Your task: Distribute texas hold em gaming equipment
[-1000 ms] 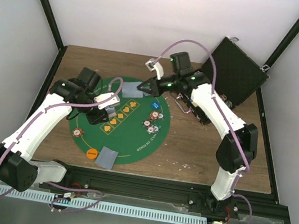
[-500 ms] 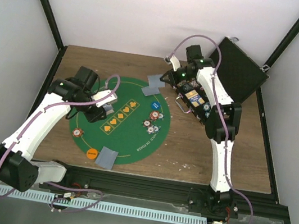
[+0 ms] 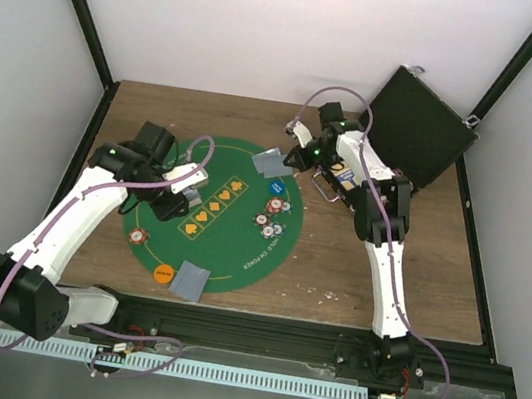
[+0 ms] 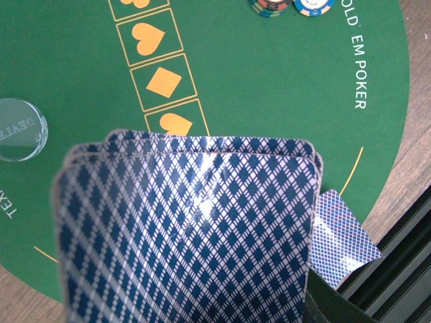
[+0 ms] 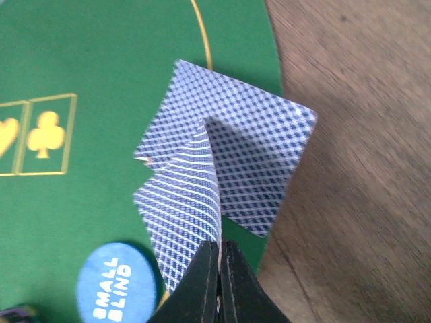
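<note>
My left gripper [image 3: 177, 196] is shut on a fanned stack of blue-backed playing cards [image 4: 188, 229] over the left of the green mat [image 3: 228, 244]; the cards hide its fingers. My right gripper [image 5: 219, 259] is shut on one bent card [image 5: 182, 202] at the mat's far right edge, over another card [image 5: 259, 148] that lies half on the wood. In the top view that gripper [image 3: 292, 157] sits by the cards [image 3: 270, 163]. A blue small-blind disc [image 3: 276, 188], striped chips [image 3: 265, 222], one chip [image 3: 140, 236], an orange disc [image 3: 163, 271] and cards [image 3: 191, 280] lie on the mat.
A black hinged case [image 3: 414, 127] stands open at the back right, close behind the right arm. A clear round button [image 4: 20, 129] lies on the mat's left. White walls and black frame posts close in the wooden table [image 3: 337, 261].
The right gripper has carried its card from the mat's far middle to the far right edge and lowered it beside the card there. The left arm has stayed put.
</note>
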Available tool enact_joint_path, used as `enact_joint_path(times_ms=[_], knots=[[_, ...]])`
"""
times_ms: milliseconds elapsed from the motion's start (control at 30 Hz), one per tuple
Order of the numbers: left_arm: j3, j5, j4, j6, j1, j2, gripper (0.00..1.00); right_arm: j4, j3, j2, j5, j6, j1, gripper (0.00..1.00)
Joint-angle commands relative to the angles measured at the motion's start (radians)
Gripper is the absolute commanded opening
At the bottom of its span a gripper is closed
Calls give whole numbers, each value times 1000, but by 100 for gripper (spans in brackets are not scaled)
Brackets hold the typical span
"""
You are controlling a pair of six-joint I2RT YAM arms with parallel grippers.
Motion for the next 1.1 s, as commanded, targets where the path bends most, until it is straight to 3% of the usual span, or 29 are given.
enact_joint_path(times_ms=[0, 333, 700, 767, 900, 1067], knots=[[-6, 14, 13, -8, 5, 5, 37, 112, -18, 12, 94, -13, 1, 1], [-2, 12, 8, -7, 4, 9, 37, 239, -97, -8, 268, -116, 55, 3], [-1, 13, 11, -7, 5, 18, 37, 266, -114, -18, 285, -122, 73, 5], [2, 14, 10, -8, 5, 20, 37, 272, -127, -23, 296, -117, 72, 11], [8, 12, 7, -7, 5, 25, 37, 300, -143, -48, 339, -87, 77, 40], [17, 12, -1, -1, 5, 23, 37, 318, -144, -129, 395, -23, 89, 64]])
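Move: The right hand, fingers shut on a bent card, has the first dealt card about 6 cm to its left, 1 cm ahead and 4 cm below. The small blind button lies some 6 cm back and 2 cm left, with a red chip stack about 4 cm nearer the base than the button. From the left hand, still holding the deck, the dealt card is roughly 24 cm ahead, 18 cm right and 15 cm below. The right hand goes about 4 cm forward and 3 cm down, then opens, letting go of the card. ##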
